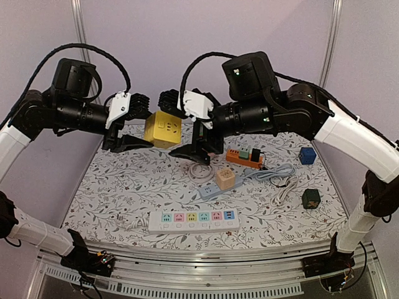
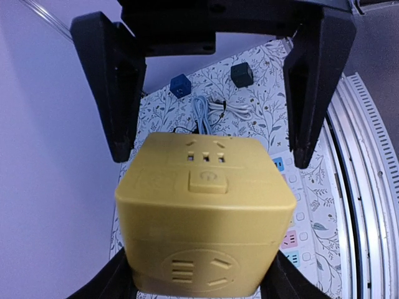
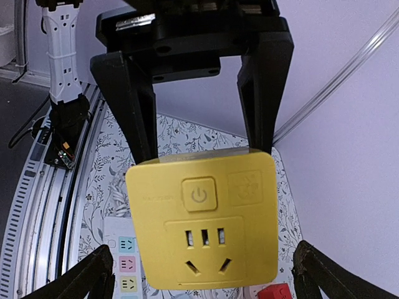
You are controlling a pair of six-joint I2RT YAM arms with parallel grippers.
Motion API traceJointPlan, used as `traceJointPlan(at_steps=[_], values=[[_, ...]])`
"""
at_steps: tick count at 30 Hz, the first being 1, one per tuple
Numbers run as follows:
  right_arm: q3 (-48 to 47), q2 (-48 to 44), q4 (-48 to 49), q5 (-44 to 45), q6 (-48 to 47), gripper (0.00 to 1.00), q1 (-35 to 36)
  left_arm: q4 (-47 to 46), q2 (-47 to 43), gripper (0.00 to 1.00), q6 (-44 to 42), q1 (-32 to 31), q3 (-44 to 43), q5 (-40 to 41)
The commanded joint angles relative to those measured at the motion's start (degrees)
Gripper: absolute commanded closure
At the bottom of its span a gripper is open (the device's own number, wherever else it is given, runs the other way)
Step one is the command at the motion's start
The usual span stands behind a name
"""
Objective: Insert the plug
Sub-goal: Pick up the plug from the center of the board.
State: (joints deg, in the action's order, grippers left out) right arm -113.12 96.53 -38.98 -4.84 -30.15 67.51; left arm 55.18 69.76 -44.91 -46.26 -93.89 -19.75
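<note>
The plug is a yellow cube adapter (image 1: 163,129) with a power button and socket holes on its faces, held in the air above the far part of the table. My left gripper (image 1: 148,128) is shut on it. In the left wrist view its black fingers (image 2: 103,283) press the two lower sides of the cube (image 2: 202,205). My right gripper (image 1: 177,128) faces the cube from the right and is open. In the right wrist view its fingertips (image 3: 87,277) stand wide on either side of the cube (image 3: 202,221), apart from it. The cube's prongs are hidden.
A white power strip (image 1: 193,219) with coloured sockets lies near the front. A grey-blue strip (image 1: 215,188) carries a peach cube (image 1: 225,178), with an orange strip (image 1: 243,157) behind it. A blue cube (image 1: 307,155), a dark green cube (image 1: 310,198) and loose cables (image 1: 283,187) lie at the right.
</note>
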Motion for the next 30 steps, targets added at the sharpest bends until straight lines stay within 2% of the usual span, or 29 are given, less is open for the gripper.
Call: traceJointPlan(at_steps=[1,6,11,14,16,18,20,21,23,24,25,26,27,30], values=[[-3.56,2.4,-2.09,-0.32,-1.31,0.01,0.49,-0.99,-0.42,1.0,-1.42,-0.98,0.84,0.62],[-6.26,5.44,-1.5,-0.35,-0.45,0.06,0.52,-0.97,-0.32,1.0,-1.96,-1.27,1.07,0.59],[-7.48,7.12,-1.37,0.35,0.15,0.31,0.51,-0.95,-0.37,1.0,-1.76,-1.68,0.88,0.3],[-7.45,7.35,-1.81,1.21,0.24,0.39,0.52,-0.73,-0.5,1.0,-1.74,-1.94,0.72,-0.11],[-7.5,7.44,-1.81,1.31,0.67,0.48,0.51,-0.23,-0.71,1.0,-2.31,-2.35,1.08,-0.09],[-7.58,7.44,-1.64,0.74,1.01,0.62,0.49,-0.09,-0.73,1.0,-2.58,-2.6,1.52,0.23],[-8.14,7.62,-1.67,0.58,2.13,0.83,0.45,-0.33,-0.78,1.0,-2.41,-2.69,1.69,0.24],[-8.16,7.64,-1.65,1.09,2.89,0.97,0.51,-0.51,-0.89,1.0,-2.09,-2.69,1.69,0.25],[-8.18,7.41,-1.64,3.19,4.96,1.0,0.5,-0.95,-1.06,1.0,-1.69,-2.69,1.64,0.73],[-8.05,7.33,-1.66,4.27,6.26,1.0,0.49,-1.93,-1.37,0.88,-0.55,-2.69,2.02,1.73],[-7.94,7.21,-1.7,7.37,7.44,1.0,0.48,-3.03,-1.53,0.45,0.64,-2.69,2.61,2.93],[-7.96,7.12,-1.63,10.13,9.89,1.0,0.45,-3.67,-1.96,0.1,1.13,-2.69,3.43,4.18],[-7.86,7.02,-1.82,13.09,12.44,1.0,0.37,-3.71,-2.46,0.02,0.03,-2.69,4.16,5.4],[-7.82,6.63,-4.7,21.64,22.5,1.0,-0.66,-1.0,-3.67,0.01,-5.69,-1.98,6.8,10.69]])
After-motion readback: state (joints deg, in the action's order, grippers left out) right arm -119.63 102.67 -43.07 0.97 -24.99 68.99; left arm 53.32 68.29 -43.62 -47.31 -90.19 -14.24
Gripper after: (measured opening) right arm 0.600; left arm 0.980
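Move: The yellow plug cube is held high over the table in the left fingers. Its middle is some 4 cm to the right hand's left, about 1 cm ahead and 2 cm lower; from the left hand it is about 2 cm to the right, 1 cm ahead and 2 cm below. Nearly 40 cm beneath the right hand lie the white power strip, about 2 cm back and straight below, and the peach cube, some 13 cm ahead and 12 cm to the right. The right fingers, wide open around the yellow cube, close and pinch its sides while that hand eases about 2 cm left and 1–2 cm down. The left hand keeps its hold through this, sinking about 1.5 cm, then opens wide and lets go. Right at the end the right wrist starts to turn a few degrees clockwise. ##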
